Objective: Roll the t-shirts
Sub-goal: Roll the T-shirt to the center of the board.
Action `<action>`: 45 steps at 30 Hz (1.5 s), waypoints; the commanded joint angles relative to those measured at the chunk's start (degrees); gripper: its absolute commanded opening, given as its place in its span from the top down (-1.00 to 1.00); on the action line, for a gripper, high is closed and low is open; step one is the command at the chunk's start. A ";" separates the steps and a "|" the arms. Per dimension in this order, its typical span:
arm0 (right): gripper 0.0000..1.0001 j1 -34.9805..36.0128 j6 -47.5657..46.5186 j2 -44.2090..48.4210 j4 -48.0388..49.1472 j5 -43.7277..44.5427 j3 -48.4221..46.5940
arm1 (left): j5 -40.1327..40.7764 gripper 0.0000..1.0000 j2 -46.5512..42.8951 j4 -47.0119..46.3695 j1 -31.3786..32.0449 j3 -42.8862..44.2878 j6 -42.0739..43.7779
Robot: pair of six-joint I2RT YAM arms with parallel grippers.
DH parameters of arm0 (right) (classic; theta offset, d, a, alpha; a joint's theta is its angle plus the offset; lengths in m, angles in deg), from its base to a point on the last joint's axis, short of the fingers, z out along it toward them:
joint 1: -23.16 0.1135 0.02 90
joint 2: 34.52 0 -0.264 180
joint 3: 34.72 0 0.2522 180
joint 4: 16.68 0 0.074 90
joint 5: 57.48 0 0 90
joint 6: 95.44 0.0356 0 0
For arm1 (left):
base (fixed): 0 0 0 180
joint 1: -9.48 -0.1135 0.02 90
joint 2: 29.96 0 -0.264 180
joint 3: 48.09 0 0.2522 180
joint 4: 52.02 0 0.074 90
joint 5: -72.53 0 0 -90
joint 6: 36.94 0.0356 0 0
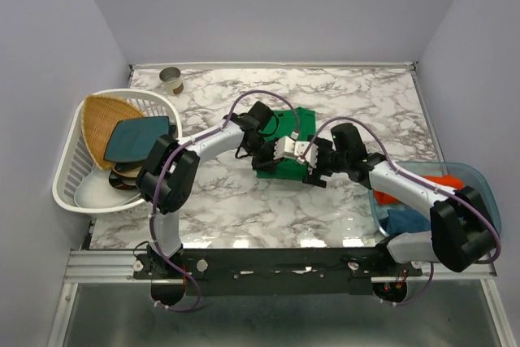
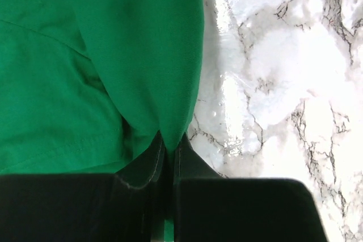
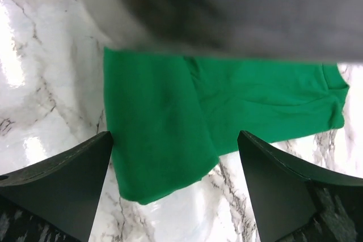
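Note:
A bright green t-shirt (image 1: 286,129) lies partly folded on the marble table's middle. My left gripper (image 1: 279,153) is shut on a fold of its edge, and the cloth is pinched between the black fingers in the left wrist view (image 2: 168,140). My right gripper (image 1: 314,163) hovers open just beside it. In the right wrist view (image 3: 173,191) its two fingers stand wide apart over a folded flap of the green shirt (image 3: 164,140) without touching it. An orange-red roll (image 1: 444,180) and a blue roll (image 1: 406,221) lie in the bin at the right.
A clear blue bin (image 1: 479,180) sits at the right edge. A white basket (image 1: 69,176) at the left holds a wicker tray (image 1: 106,115), a dark teal plate (image 1: 138,137) and bowls. A small cup (image 1: 171,80) stands at the back left.

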 commanded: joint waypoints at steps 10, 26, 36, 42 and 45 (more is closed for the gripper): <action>-0.99 3.30 -3.78 -4.26 1.80 -2.63 0.32 | -8.29 0.91 5.20 6.37 -2.91 7.40 -1.86; -0.92 4.27 -2.54 -11.64 3.20 5.19 -4.25 | -10.84 0.90 6.69 9.97 -4.32 9.08 0.95; 0.65 3.83 -0.97 -13.93 -13.30 -1.74 -11.27 | -11.19 0.82 9.59 22.68 -5.46 14.08 4.99; 0.73 1.81 -3.69 -16.82 -32.99 -11.93 -16.36 | -13.83 0.81 13.97 39.47 -6.96 18.83 11.40; 0.73 -0.21 -4.48 -20.15 -38.90 -14.58 -18.48 | -15.15 0.80 16.52 43.26 -7.84 20.50 11.15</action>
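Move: The T-shirt roll's loose right end lies just off the open right fingers, about 2 cm to their left, 1 cm ahead and 4 cm below. The shirt's flat part is centred some 10 cm ahead and 7 cm to the left of the right hand, about 8 cm below. The left hand already pinches the roll's other end. From it, the loose end is roughly 10 cm to the right, 1 cm back and 2 cm lower. The roll's free right end is what the right hand takes: open, it sinks about 4 cm and eases 2 cm left, then shuts and pinches it. It then draws back about 4 cm and rises slightly, fingertips swinging towards the bases. The left hand keeps its pinch, creeps forward, then goes about 2 cm back and up, drifting left, fingers swinging back some 20 degrees in all. ##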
